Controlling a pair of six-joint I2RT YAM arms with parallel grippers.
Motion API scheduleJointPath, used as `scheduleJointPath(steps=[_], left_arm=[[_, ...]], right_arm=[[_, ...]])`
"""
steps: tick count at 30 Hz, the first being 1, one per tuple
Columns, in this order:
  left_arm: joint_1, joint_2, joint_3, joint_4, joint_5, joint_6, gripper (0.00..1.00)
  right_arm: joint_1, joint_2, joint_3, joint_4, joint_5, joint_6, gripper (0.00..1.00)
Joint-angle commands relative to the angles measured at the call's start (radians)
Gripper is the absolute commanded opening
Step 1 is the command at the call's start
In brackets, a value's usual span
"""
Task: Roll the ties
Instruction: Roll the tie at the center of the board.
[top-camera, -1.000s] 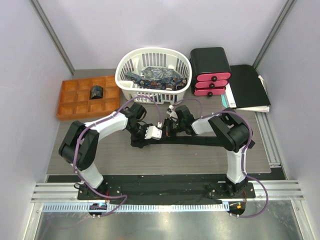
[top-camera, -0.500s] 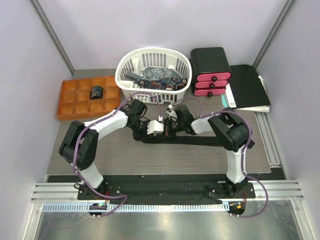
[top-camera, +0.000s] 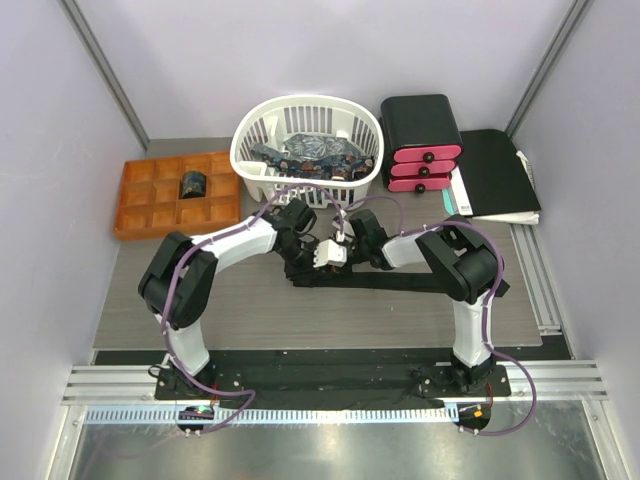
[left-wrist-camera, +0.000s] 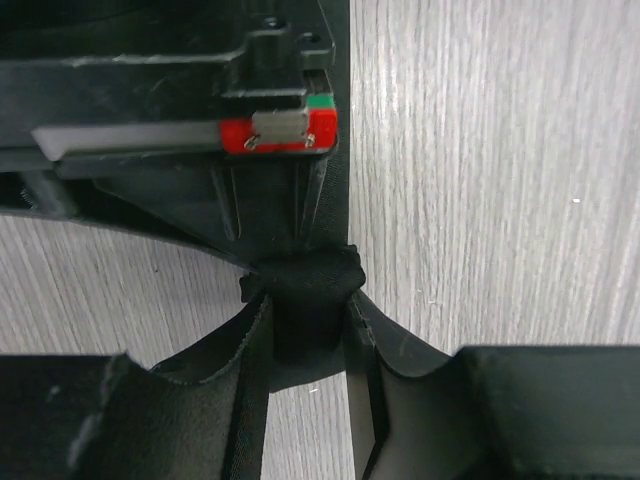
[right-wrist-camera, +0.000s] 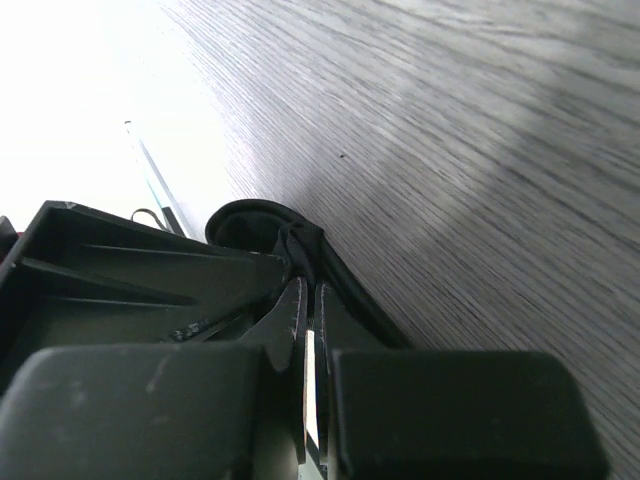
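Note:
A plain black tie (top-camera: 420, 282) lies flat along the table, running right from both grippers. My left gripper (top-camera: 322, 255) and right gripper (top-camera: 343, 247) meet at its left end. In the left wrist view the left gripper (left-wrist-camera: 305, 335) is shut on a bunched fold of the black tie (left-wrist-camera: 305, 290), with the right gripper's body just beyond it. In the right wrist view the right gripper (right-wrist-camera: 305, 290) is shut on a thin layer of the tie (right-wrist-camera: 300, 245). Patterned dark blue ties (top-camera: 310, 152) lie in the basket. One rolled dark tie (top-camera: 192, 185) sits in the orange tray.
A white basket (top-camera: 300, 103) stands at the back centre. An orange compartment tray (top-camera: 150, 205) is at the back left. A black box with pink drawers (top-camera: 420, 140) and a flat black folder (top-camera: 495, 170) are at the back right.
My left gripper has moved right and slightly back, up against the right gripper, carrying the tie's left end with it. The flat stretch of tie is shorter. The right arm has barely moved.

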Motion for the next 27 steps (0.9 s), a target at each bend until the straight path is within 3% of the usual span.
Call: scheduleJointPath(steps=[1,5,13,19,27], left_arm=[[-0.043,0.023,0.023,0.016,-0.016,-0.035,0.33],[-0.060,0.055,0.018,0.017,-0.065,-0.068,0.35],[-0.064,0.092,0.006,-0.006,-0.157,-0.054,0.32],[-0.063,0.111,0.008,-0.015,-0.171,-0.037,0.31],[-0.063,0.127,0.012,-0.021,-0.185,-0.023,0.32]], right_arm=[[-0.003,0.014,-0.006,-0.006,0.085,-0.008,0.01],[-0.004,0.000,-0.025,0.049,0.058,0.032,0.01],[-0.043,-0.079,-0.034,0.006,-0.015,0.060,0.20],[-0.092,-0.148,-0.040,-0.080,-0.068,0.006,0.24],[-0.077,-0.165,-0.060,0.020,-0.108,0.063,0.35]])
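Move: The tie roll is already between the left fingers, its middle about 1 cm below that hand's point. The right hand's shut fingers pinch its near side, the roll's middle lying about 2 cm to their left and 1 cm below. Counted from the right hand, the tie's flat strip has its middle some 18 cm to the right and 1 cm back, 2 cm lower. The basket's middle stands roughly 23 cm straight ahead, 6 cm higher. Downward by about 1.5 cm, the left hand settles the tie roll towards the board, keeping it between its fingers and tipping them slightly steeper. The right hand first stays pinched on the roll, then opens about a third, lets go and draws off to the right and up, around 5 cm in all, with a little forward. ##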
